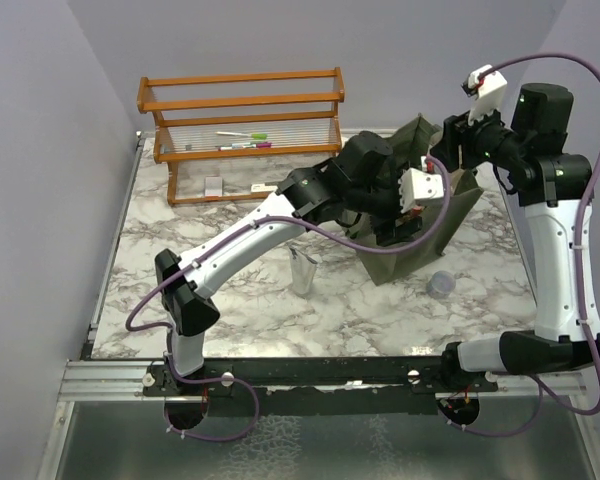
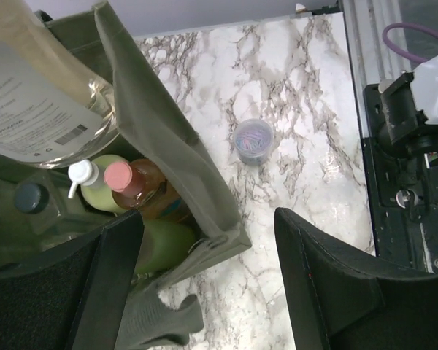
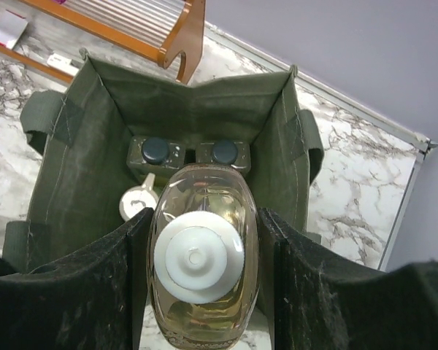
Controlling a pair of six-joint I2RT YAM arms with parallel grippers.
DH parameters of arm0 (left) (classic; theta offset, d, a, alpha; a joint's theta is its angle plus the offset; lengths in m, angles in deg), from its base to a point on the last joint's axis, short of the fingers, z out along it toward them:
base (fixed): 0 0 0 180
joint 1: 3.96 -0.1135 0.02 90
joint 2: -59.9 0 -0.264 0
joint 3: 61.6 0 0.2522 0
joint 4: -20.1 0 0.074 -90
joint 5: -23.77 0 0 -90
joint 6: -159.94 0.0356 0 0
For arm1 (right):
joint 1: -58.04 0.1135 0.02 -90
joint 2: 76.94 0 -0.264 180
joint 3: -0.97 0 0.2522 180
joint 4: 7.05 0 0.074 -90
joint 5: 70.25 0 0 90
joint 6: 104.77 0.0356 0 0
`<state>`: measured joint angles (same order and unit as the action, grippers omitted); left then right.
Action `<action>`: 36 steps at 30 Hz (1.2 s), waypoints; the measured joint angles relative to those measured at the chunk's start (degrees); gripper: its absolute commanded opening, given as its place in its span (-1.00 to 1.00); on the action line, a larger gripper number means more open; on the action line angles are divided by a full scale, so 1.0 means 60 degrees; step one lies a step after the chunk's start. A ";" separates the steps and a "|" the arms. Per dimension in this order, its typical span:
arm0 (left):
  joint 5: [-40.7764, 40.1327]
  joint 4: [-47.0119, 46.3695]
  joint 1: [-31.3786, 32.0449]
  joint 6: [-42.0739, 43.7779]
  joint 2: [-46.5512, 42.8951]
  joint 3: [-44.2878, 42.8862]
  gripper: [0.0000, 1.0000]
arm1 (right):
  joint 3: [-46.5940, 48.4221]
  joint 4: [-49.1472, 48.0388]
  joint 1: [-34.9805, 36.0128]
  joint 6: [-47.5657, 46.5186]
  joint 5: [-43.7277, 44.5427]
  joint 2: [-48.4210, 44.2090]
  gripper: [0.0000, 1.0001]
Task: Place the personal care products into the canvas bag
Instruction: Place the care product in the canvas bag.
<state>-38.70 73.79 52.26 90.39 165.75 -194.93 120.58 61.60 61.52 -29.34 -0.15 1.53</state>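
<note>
The olive canvas bag stands open at the right of the table. My right gripper is shut on a clear bottle of pale yellow liquid with a white cap, held upright over the bag's mouth. Inside are two dark-capped bottles, a green pump bottle and an amber pink-capped bottle. My left gripper is open astride the bag's near wall, one finger inside and one outside. A silver tube stands on the table left of the bag.
A small lavender jar sits on the marble in front of the bag, also in the left wrist view. The orange wooden rack with pens stands at the back left. The bag's strap hangs by my left finger.
</note>
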 measured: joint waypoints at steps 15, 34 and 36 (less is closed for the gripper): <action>-0.0769 -0.0495 0.0590 0.0168 0.0729 0.0186 -0.47 | -0.0331 0.0295 -0.0342 -0.0127 -0.0772 -0.0419 -0.98; 0.0215 0.0262 0.0699 0.2692 0.0484 0.1188 -0.92 | -0.0736 0.0940 -0.0342 -0.1075 -0.1235 -0.0393 -0.98; 0.0324 0.0372 0.0703 0.2881 0.0466 0.1271 -0.90 | -0.0761 0.1027 -0.0342 -0.1322 -0.1362 -0.0390 -0.98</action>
<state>-36.76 76.02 56.48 107.68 168.54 -187.30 116.01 67.77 59.47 -37.28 -8.33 -0.80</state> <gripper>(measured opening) 0.136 0.534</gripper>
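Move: The left hand, open, has the near-left corner of the canvas bag's rim about 3 cm to its right and 5 cm below. The orange bottle in the bag lies some 6 cm ahead, 7 right and 15 lower; the clip tub about 4 back, 13 right and 30 below. The right hand holds the clear bottle; the bag's mouth centre is about 5 cm back, 5 left and 12 below. The left fingers straddle the near-left rim of the bag and pinch it, after the hand reaches about 3 cm right and 4 down; they then pull the cloth down and back, the wrist turning clockwise and dipping some 20 degrees in all. The right hand keeps its grip on the clear bottle, easing back about 3 cm, then lowering it about 3 cm towards the mouth while turning slightly counter-clockwise. ##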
